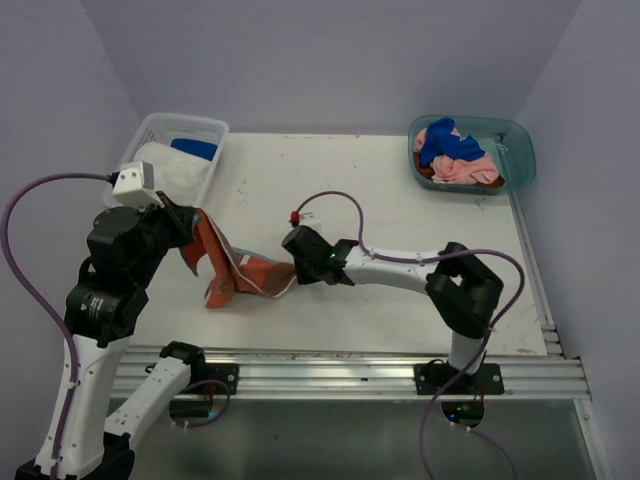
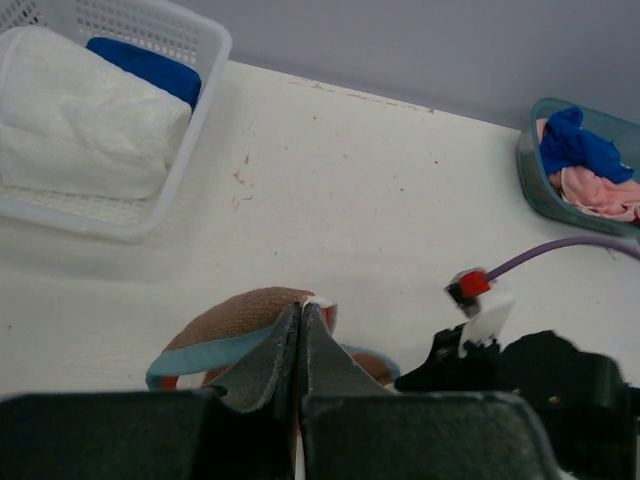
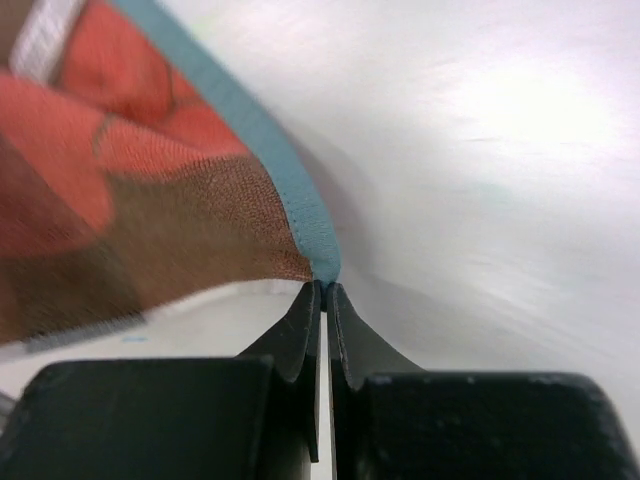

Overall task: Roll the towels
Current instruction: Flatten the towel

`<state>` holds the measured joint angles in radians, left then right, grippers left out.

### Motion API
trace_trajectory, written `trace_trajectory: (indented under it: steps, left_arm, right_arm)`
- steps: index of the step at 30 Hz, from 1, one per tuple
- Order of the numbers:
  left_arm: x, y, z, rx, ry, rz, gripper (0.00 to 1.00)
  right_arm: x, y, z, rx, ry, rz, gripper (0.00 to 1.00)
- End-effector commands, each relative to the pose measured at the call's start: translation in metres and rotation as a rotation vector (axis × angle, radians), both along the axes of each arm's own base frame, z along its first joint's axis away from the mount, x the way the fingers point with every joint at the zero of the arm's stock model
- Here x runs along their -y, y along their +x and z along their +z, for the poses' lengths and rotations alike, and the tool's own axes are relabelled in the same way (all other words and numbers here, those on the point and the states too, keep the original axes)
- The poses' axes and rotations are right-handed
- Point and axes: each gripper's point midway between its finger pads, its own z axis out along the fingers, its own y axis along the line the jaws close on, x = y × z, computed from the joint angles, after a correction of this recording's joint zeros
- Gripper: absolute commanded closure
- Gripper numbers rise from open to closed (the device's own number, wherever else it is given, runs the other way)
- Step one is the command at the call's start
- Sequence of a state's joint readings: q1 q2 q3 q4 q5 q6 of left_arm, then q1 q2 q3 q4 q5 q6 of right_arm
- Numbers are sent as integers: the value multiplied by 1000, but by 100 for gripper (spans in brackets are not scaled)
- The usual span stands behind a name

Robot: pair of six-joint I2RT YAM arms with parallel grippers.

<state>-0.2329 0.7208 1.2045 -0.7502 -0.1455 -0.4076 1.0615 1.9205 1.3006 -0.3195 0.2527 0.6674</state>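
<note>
A brown-orange towel point(image 1: 240, 278) with a teal hem is stretched between both grippers over the table's left middle. My left gripper point(image 1: 192, 226) is shut on its upper left edge and holds that end raised. In the left wrist view the towel point(image 2: 225, 315) bulges out on both sides of the shut left gripper point(image 2: 302, 310). My right gripper point(image 1: 293, 264) is shut on the towel's right corner, low near the table. In the right wrist view the towel point(image 3: 150, 200) hangs from the right gripper point(image 3: 325, 287), whose jaws pinch the teal hem.
A white mesh basket point(image 1: 218, 128) at the back left holds a rolled white towel point(image 1: 165, 166) and a blue towel point(image 1: 193, 148). A teal tub point(image 1: 522, 152) at the back right holds loose blue point(image 1: 443, 140) and pink point(image 1: 470, 168) towels. The right arm's purple cable point(image 1: 330, 197) loops over the table.
</note>
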Motion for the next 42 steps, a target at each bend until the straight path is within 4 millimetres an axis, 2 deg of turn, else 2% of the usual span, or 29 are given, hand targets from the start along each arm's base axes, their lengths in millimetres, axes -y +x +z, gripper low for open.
trace_trajectory:
  steps: [1,2,3,4,5,6,7,8,10,11,12,13,14,16,17,18,20,21,24,28,34,39,42]
  left_arm:
    - [18,7,-18,-41,-25,-83,100]
    - [23,10,-24,-52,-42,-98,100]
    - [35,10,-31,-73,-72,-158,100]
    - [43,11,-48,-112,-104,-183,100]
    - [51,15,-49,-99,-133,-215,100]
    - [62,12,-53,-109,-163,-270,100]
    - [67,12,-66,-134,-187,-286,100]
    - [71,13,-68,-135,-196,-304,100]
    - [71,14,-79,-162,-189,-301,100]
    - [70,13,-85,-182,-182,-298,100]
    - [68,13,-90,-194,-168,-293,100]
    - [67,12,-92,-199,-160,-290,100]
    - [64,12,-96,-212,-151,-275,100]
    - [61,11,-105,-235,-137,-259,100]
    - [59,12,-105,-234,-134,-251,100]
    - [56,13,-107,-237,-127,-233,100]
    - [53,16,-109,-238,-122,-214,100]
    - [53,18,-108,-239,-121,-210,100]
    - [54,21,-106,-234,-122,-206,100]
    - [54,23,-106,-234,-123,-204,100]
    - [51,22,-106,-234,-117,-189,100]
    - [50,22,-109,-237,-118,-184,100]
    - [50,23,-110,-241,-119,-183,100]
  right_arm:
    - [49,32,61,157,70,-170,100]
    - [63,32,77,183,92,-193,100]
    - [90,32,66,183,49,-237,100]
    - [105,30,64,181,34,-262,100]
    - [121,29,62,182,19,-290,100]
    - [149,25,59,186,1,-336,100]
    - [168,22,53,184,-29,-373,100]
    - [193,15,47,183,-49,-413,100]
    - [221,3,37,171,-91,-468,100]
    - [236,-9,24,145,-125,-480,100]
    - [241,-14,28,149,-96,-497,100]
    - [245,-24,22,111,-79,-513,100]
    - [253,-37,9,80,-90,-515,100]
    - [251,-48,4,41,-20,-525,100]
    - [250,-60,-7,-9,-10,-501,100]
    - [247,-64,-10,-27,2,-491,94]
    - [248,-70,-15,-61,-11,-491,75]
    - [249,-70,-15,-62,-15,-494,60]
    - [244,-63,-9,-34,2,-482,45]
    - [229,-50,-5,-24,-16,-435,44]
    - [203,-48,-9,-72,47,-379,49]
    - [204,-52,-20,-99,23,-378,49]
    - [219,-58,-28,-96,-78,-412,49]
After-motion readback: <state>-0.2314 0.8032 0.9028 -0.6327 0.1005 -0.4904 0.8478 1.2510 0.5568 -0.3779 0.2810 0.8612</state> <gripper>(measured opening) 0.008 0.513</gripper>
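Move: I pinch the towel's blue-edged corner in my right hand, just above the table. The bare spot it goes to lies about 25 cm to the right, 6 cm back and 3 cm down. The towel's low folds lie some 15 cm to its left, straight ahead 0. My left hand holds the other end high: those folds are about 6 cm to its right, nearly 30 cm below, and the white basket stands some 33 cm ahead, 15 cm left, 32 cm down. I sweep my right hand about 25 cm right, arcing up at first and then down and back, drawing the towel corner out from the left hand. Near the table my right fingers open and let go, and I ease a few centimetres back left, open fingers around the corner. Meanwhile my left hand, keeping its pinch, drops some 12 cm and goes 5 cm right, tipping down and turning slightly clockwise. ##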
